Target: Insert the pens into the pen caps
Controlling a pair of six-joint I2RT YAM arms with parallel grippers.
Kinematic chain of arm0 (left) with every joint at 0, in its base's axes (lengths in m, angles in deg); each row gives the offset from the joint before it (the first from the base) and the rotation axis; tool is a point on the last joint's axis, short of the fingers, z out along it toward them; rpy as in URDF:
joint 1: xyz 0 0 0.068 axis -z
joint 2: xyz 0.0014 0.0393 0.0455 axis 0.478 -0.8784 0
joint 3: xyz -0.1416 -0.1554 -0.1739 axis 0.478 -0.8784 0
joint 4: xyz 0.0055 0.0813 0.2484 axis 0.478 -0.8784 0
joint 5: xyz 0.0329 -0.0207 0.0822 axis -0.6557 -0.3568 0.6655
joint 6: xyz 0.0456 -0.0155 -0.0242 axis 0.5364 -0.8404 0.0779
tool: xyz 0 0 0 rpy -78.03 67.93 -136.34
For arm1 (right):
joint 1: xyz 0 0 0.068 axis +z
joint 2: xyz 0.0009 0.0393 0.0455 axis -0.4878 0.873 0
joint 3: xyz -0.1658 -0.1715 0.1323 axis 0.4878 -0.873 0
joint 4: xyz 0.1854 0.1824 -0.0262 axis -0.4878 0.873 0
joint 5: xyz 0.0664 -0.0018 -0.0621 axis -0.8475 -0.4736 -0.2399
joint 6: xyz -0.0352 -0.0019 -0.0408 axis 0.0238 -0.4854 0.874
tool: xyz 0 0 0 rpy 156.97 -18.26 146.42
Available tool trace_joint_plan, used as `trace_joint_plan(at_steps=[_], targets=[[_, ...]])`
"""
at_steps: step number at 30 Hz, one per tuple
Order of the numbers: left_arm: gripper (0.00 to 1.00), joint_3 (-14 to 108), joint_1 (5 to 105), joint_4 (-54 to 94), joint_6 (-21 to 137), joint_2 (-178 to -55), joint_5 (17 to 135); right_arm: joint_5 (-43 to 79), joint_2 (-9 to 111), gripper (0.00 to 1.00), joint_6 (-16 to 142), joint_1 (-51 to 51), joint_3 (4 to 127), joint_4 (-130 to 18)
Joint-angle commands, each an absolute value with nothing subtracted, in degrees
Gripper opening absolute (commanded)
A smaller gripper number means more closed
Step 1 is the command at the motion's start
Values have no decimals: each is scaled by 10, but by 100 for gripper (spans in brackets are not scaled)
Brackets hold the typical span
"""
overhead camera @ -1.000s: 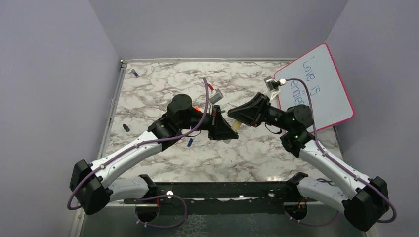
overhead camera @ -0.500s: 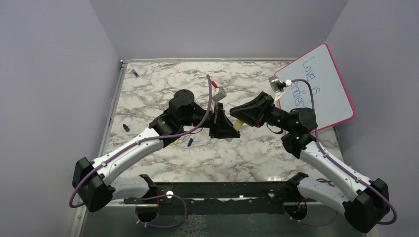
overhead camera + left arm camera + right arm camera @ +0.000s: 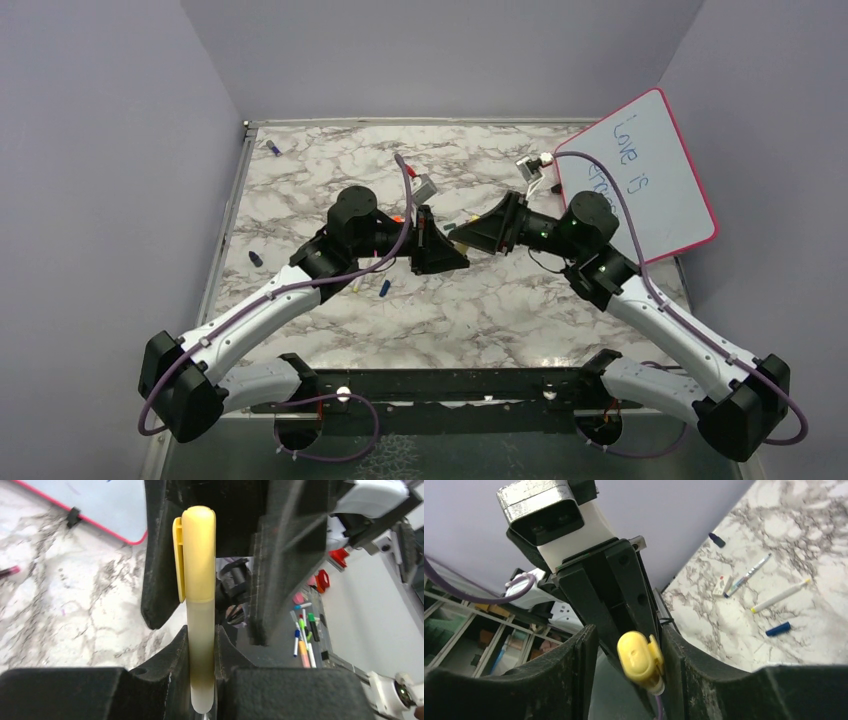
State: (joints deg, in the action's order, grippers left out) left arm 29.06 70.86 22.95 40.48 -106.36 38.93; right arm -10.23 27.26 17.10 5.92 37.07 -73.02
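Observation:
A pale yellow pen stands upright in my left gripper, whose jaws are shut on its lower body. A yellow pen cap with a clip sits on the pen's upper end. My right gripper faces it end on, and the cap lies between its spread fingers. There is a gap on the left side, and the clip is close to the right finger. In the top view the two grippers meet nose to nose over the table's middle, left and right, hiding most of the pen.
On the marble lie a white pen with a yellow end, a thin blue-tipped pen, a blue cap and a dark blue cap. More caps lie at the left and far left corner. A pink-framed whiteboard leans at the right.
My right gripper's jaws have spread apart around the yellow cap. Both grippers have shifted a little to the left, still nose to nose. The left grip on the pen is unchanged.

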Motion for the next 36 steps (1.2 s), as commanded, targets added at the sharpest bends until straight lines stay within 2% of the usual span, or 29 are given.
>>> trace_joint_plan(at_steps=[1, 7, 13, 19, 30, 36], targets=[[0, 243, 700, 262, 407, -1043, 441, -18, 277, 61, 164, 67, 409, -629], [0, 218, 699, 230, 401, -1033, 479, 129, 262, 73, 214, 67, 442, -565], [0, 227, 671, 189, 388, -1064, 616, 219, 213, 74, 227, 67, 395, -542], [0, 269, 566, 135, 344, -1172, 725, 274, 182, 74, 236, 67, 345, -518], [0, 343, 406, 110, 347, -1376, 795, 295, 189, 73, 239, 67, 299, -465], [1, 399, 390, 103, 365, -1455, 804, 272, 224, 73, 243, 67, 300, -448]])
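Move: The clear patch of table I take the capped yellow pen to lies about 28 cm ahead of my left hand, 21 cm to its left and 30 cm below. The orange-black highlighter is about 23 cm ahead and 12 cm left, and the green cap about 26 cm ahead and 2 cm left, both some 30 cm down. The capped pen's middle is about 2 cm back from my right hand, level sideways and 3 cm below. From that hand the red pen lies about 21 cm ahead, 10 cm right and 35 cm down. My right fingers, already loosening around the yellow cap, open wide and clear it as that hand edges forward, swings right and then sinks about 13 cm. Still pinching the barrel, my left hand drops a little, then sweeps forward, down and left, over 20 cm each way, towards the clear table beyond and left of the highlighter, swinging counter-clockwise until its fingers slant forward and down. ##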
